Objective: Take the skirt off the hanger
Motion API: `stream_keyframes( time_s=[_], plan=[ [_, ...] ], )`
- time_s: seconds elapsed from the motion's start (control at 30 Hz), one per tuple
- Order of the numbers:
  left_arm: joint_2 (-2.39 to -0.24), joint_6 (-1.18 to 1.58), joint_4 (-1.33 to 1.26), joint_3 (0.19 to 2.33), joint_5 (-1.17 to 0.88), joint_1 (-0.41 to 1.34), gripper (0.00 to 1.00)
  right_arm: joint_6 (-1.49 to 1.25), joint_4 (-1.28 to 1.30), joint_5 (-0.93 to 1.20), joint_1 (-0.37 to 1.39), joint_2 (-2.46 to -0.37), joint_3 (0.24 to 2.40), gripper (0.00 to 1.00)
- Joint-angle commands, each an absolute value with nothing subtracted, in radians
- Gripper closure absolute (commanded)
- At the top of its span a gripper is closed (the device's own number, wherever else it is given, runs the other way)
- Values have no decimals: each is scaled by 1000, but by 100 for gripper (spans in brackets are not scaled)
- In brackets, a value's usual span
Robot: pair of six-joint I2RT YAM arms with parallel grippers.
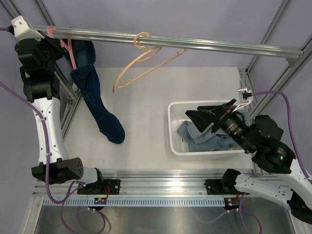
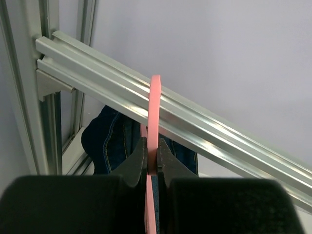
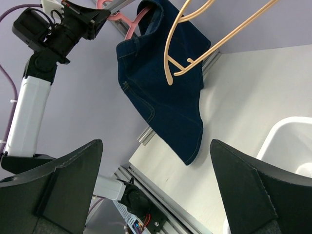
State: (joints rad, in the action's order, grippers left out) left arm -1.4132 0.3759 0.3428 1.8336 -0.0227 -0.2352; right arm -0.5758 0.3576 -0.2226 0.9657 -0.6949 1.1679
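A dark blue denim skirt (image 1: 92,92) hangs from a pink hanger (image 1: 68,51) hooked over the aluminium rail (image 1: 195,45) at the far left. My left gripper (image 2: 152,158) is up at the rail, shut on the pink hanger (image 2: 155,107) just below its hook, with the skirt (image 2: 109,136) behind and below it. In the right wrist view the skirt (image 3: 161,83) droops with its hem above the table, and the hanger (image 3: 127,24) is partly hidden by it. My right gripper (image 3: 156,142) stands wide open and holds nothing, hovering over the bin (image 1: 173,126).
An empty beige hanger (image 1: 141,63) hangs tilted from the middle of the rail. The white bin at the right holds light blue denim clothes (image 1: 204,139). Aluminium frame uprights stand at the left (image 1: 68,105) and right (image 1: 282,73) edges.
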Motion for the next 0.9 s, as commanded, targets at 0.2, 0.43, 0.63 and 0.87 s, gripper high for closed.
stream_keyframes(
  time_s=[0.2,0.43,0.63,0.87],
  plan=[
    [-1210,407,327,1836,-72,-236,100,-575,383,-227,971,-686,1218,1],
    [-1094,439,365,1763,-97,-236,100,-575,409,-219,973,-687,1230,1],
    [-836,453,449,1583,-115,-236,100,-569,500,-166,971,-774,1310,1],
    [-648,428,707,1618,-74,-209,100,-603,636,-5,971,-890,1442,1]
  ],
)
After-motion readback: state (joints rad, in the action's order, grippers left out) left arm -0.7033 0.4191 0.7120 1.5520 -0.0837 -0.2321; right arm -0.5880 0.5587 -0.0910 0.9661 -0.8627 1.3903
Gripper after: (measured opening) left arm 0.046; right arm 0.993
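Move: The dark skirt hangs from the pink hanger already held in the left fingers; its middle is some 22 cm below that hand, about 11 cm to its right and nearly level with it front to back. The rail is about 4 cm straight ahead of the hand and 2 cm higher; the empty wooden hanger hangs roughly 34 cm to the right, 4 cm nearer the robot and 6 cm lower. From the right hand the skirt lies about 23 cm ahead, 41 cm left and 15 cm lower. The pink hanger, still pinched by its hook, is drawn back away from the rail by the left hand, about 23 cm towards the robot and some 7 cm right, speeding up at the end; the hand rises some 3 cm on the way, then sinks again. Late on, the wide-open right hand starts left towards the skirt, about 3 cm, turning slightly counter-clockwise. ##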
